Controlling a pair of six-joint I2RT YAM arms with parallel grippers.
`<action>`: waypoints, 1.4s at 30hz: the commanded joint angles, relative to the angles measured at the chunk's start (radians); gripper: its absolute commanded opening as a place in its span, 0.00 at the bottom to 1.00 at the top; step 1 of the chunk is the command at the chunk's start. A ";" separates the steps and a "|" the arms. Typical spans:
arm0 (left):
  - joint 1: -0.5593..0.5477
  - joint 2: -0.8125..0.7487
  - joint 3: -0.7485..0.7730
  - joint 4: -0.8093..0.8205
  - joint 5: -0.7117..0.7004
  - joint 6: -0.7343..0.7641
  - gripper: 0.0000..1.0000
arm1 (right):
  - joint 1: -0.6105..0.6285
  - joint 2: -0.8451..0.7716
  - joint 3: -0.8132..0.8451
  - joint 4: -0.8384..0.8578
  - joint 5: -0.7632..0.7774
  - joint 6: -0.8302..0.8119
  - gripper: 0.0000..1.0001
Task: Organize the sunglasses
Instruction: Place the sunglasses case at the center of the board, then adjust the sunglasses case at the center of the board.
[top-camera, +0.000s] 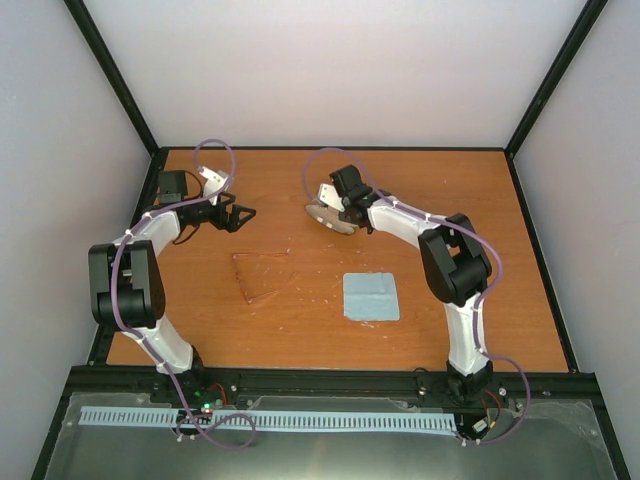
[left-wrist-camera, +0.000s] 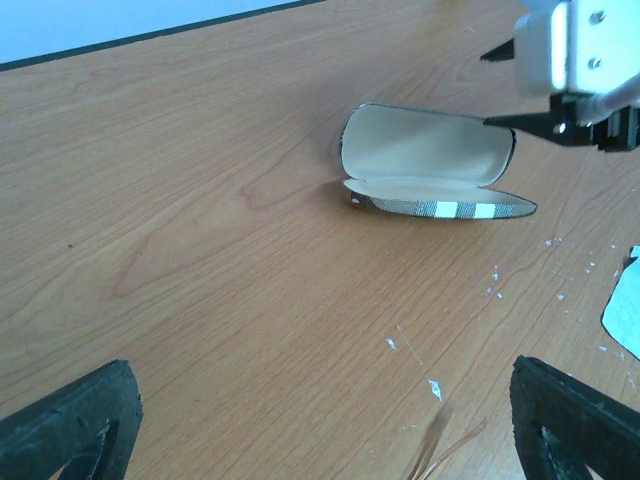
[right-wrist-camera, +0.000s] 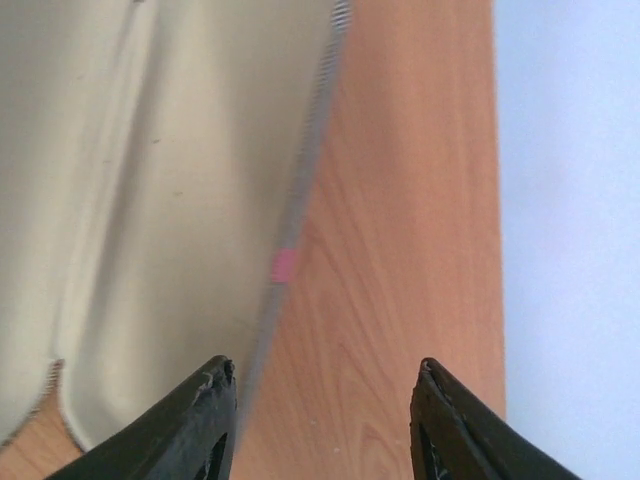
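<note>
The sunglasses (top-camera: 262, 278) lie faint and amber on the wood, left of centre; only their thin arm tips (left-wrist-camera: 452, 442) show in the left wrist view. The striped case (top-camera: 330, 217) stands open at the back, its cream lining (left-wrist-camera: 425, 150) facing the left arm. My right gripper (top-camera: 335, 207) is open at the raised lid. The lid's grey rim (right-wrist-camera: 298, 200) runs just inside its left finger (right-wrist-camera: 205, 415), and nothing is pinched. My left gripper (top-camera: 240, 215) hovers open and empty over bare wood, left of the case.
A light blue-grey cloth square (top-camera: 370, 296) lies right of the sunglasses, its corner (left-wrist-camera: 625, 310) showing in the left wrist view. White flecks (left-wrist-camera: 435, 388) dot the wood. Black frame posts and grey walls close in the table's back and sides.
</note>
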 joint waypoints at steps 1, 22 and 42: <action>0.005 -0.032 0.007 0.027 0.032 -0.011 0.99 | 0.012 -0.097 -0.014 0.075 0.077 0.077 0.48; -0.304 -0.002 0.131 -0.132 -0.033 0.191 0.99 | -0.159 -0.468 -0.326 -0.313 -0.280 1.335 0.49; -0.354 0.057 0.135 -0.100 -0.232 0.048 0.99 | -0.070 -0.120 -0.188 -0.353 -0.510 1.263 0.13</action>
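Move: The open sunglasses case lies about 5 cm left and 2 cm back of the right hand, some 4 cm lower. The blue cloth, where that hand heads, is about 24 cm back, 5 cm right and 7 cm below. From the left hand, the case is about 23 cm right, 1 cm ahead and 11 cm below; the sunglasses lie about 15 cm back, 3 cm right and 13 cm below. The right hand rises from the case, then swings 15 cm back towards the cloth, closing; left moves right. ##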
